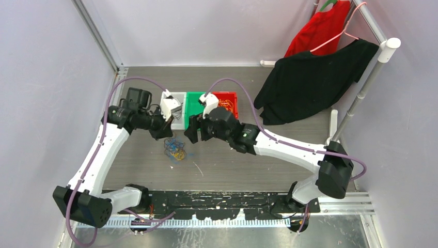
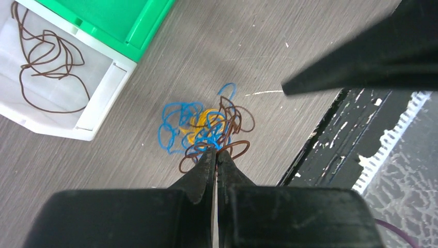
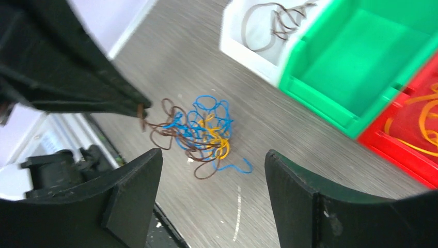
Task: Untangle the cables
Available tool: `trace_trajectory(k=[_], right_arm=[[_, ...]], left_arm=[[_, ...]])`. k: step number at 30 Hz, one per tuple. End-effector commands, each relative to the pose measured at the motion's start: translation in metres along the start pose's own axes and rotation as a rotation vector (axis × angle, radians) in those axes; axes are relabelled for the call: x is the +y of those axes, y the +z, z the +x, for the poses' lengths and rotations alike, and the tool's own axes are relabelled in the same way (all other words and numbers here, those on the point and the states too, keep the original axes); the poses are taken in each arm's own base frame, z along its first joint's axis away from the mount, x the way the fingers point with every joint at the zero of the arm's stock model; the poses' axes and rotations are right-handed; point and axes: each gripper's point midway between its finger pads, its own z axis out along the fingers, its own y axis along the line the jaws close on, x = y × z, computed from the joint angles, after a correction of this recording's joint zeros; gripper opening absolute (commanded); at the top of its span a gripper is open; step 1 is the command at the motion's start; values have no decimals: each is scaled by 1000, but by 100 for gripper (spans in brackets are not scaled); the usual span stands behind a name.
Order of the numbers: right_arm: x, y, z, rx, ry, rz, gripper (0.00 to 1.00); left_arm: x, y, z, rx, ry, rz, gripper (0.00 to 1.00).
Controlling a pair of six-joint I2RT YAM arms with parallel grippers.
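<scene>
The cables lie as one small tangle of blue, brown and orange-yellow strands on the grey table, in front of the bins. My left gripper is shut high above the tangle's far edge with a brown cable pinched in its tips. In the right wrist view that strand rises from the heap to the left fingertips. My right gripper hangs open high above the table, behind and to the right of the tangle, and holds nothing. Seen from above, the left gripper and the right gripper flank the heap.
Behind the tangle stand three bins in a row. The white bin holds a loose brown cable, the green bin holds nothing, and the red bin holds an orange cable. A black garment hangs at the back right.
</scene>
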Motion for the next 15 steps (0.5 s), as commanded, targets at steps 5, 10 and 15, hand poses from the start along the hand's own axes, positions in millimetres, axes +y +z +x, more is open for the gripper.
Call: trace_trajectory(k=[5, 10, 15], right_arm=[[68, -22, -40, -215, -55, -294, 77], [81, -22, -35, -222, -57, -346, 76], [88, -22, -33, -251, -56, -378, 76]], left_arm=[[-33, -48, -45, -142, -25, 43, 0], [-45, -59, -57, -191, -48, 70, 0], [-50, -60, -61, -204, -80, 84, 0]])
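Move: The left gripper already holds a brown cable; the tangle hangs from it, its middle about 8 cm below those fingers, 4 cm back and 2 cm right. From the open right gripper the tangle lies some 6 cm left, 6 cm back and 9 cm lower. The white box is about 8 cm left of the right hand and 8 cm ahead, the green box about 1 cm right and 8 cm ahead, both some 14 cm below. Keep the left fingers shut on the brown cable and raise it about 7 cm, easing slightly back and tipping the fingers some 10 degrees flatter. Meanwhile bring the open right gripper about 4 cm left and 4 cm back, rising some 3 cm, towards the tangle under the left fingers, swinging its fingers counter-clockwise and flatter while they stay wide open. ##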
